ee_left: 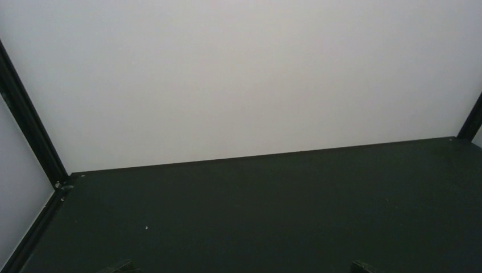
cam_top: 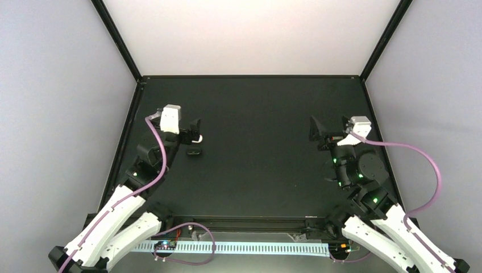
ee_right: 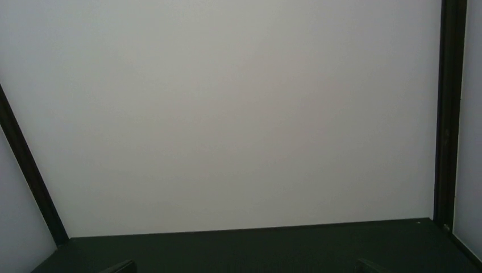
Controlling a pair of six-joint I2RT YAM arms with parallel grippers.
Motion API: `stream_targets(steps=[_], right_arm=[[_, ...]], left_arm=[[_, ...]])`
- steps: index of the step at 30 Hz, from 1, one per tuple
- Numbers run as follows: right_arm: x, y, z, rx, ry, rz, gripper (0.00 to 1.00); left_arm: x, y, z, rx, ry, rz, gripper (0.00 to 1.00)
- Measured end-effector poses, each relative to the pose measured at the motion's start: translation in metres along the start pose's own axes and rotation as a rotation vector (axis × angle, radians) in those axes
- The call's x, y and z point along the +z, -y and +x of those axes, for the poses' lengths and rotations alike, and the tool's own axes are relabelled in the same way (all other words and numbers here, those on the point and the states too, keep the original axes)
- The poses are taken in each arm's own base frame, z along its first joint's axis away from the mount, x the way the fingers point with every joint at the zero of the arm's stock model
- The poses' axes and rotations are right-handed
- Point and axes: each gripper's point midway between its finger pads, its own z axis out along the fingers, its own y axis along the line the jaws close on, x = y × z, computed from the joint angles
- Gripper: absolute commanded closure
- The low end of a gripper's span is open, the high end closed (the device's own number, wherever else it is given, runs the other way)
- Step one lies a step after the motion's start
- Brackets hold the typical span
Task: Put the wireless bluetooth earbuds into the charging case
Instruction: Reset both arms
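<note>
In the top view a small black oval charging case (cam_top: 194, 152) lies on the black table, left of centre. My left gripper (cam_top: 195, 132) hovers just behind it, open. A small white piece (cam_top: 198, 139) shows at that gripper's fingers, partly hidden and too small to identify. I cannot make out the earbuds in any view. My right gripper (cam_top: 319, 136) stands open over the right side of the table, far from the case. Each wrist view shows only bare table, the back wall and widely spaced fingertips (ee_left: 120, 266) (ee_right: 118, 266), with nothing between them.
The black table (cam_top: 256, 114) is enclosed by pale walls with black corner posts (cam_top: 119, 40). A black frame post (ee_right: 449, 114) stands close on the right of the right wrist view. Purple cables (cam_top: 420, 159) loop off both arms.
</note>
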Motion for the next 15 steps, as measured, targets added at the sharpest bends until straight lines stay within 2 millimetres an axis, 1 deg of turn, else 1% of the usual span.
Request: stream_targets(steps=[3, 5, 6, 7, 8, 10, 11, 12, 13, 14, 15], right_arm=[[0.009, -0.007, 0.000, -0.006, -0.046, 0.005, 0.00], [0.019, -0.016, -0.012, -0.011, -0.075, 0.000, 0.00], [0.024, -0.021, -0.022, -0.007, -0.076, -0.005, 0.00], [0.029, -0.027, -0.037, 0.001, -0.074, -0.012, 0.00], [0.033, -0.033, -0.053, 0.013, -0.063, -0.022, 0.00], [0.038, -0.043, -0.084, 0.040, -0.033, -0.051, 0.00], [0.038, -0.046, -0.099, 0.054, -0.014, -0.065, 0.00], [0.036, -0.051, -0.120, 0.072, 0.012, -0.087, 0.00], [0.035, -0.053, -0.134, 0.086, 0.031, -0.103, 0.00], [0.033, -0.056, -0.154, 0.104, 0.058, -0.121, 0.00], [0.031, -0.058, -0.173, 0.122, 0.087, -0.138, 0.00]], left_arm=[[0.002, 0.003, 0.003, -0.007, -0.010, 0.010, 0.01], [0.002, 0.003, 0.002, -0.019, -0.010, 0.011, 0.01], [0.001, 0.003, -0.003, -0.027, -0.005, 0.015, 0.01], [0.000, 0.004, -0.012, -0.035, 0.007, 0.019, 0.01], [-0.003, 0.005, -0.026, -0.044, 0.021, 0.023, 0.01], [-0.009, 0.007, -0.073, -0.066, 0.078, 0.036, 0.01], [-0.015, 0.008, -0.107, -0.081, 0.124, 0.046, 0.01], [-0.024, 0.009, -0.145, -0.104, 0.190, 0.060, 0.01], [-0.036, 0.008, -0.181, -0.128, 0.260, 0.074, 0.01], [-0.051, 0.006, -0.211, -0.150, 0.329, 0.090, 0.01], [-0.065, 0.004, -0.233, -0.166, 0.386, 0.103, 0.01]])
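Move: Neither open, empty hand is going for anything. The black charging case just put down lies about 11 cm ahead of the left hand, 2 cm to its left and some 32 cm below. The white charging case is 6 cm farther out, right beyond the black one. From the right hand the black case is about 16 cm ahead, 43 cm to the left and 38 cm below. After a brief near standstill, the left hand shoots up about 24 cm, faster and faster, drawing back slightly near the end, away from the two cases on the table, while its fingers tip up some 20 degrees and its left side rolls down. The right hand rises about 18 cm as well, first easing a couple of centimetres forward and to its left, then pulling back again, its fingers tipping up only a little; both grippers stay wide open and touch nothing. ##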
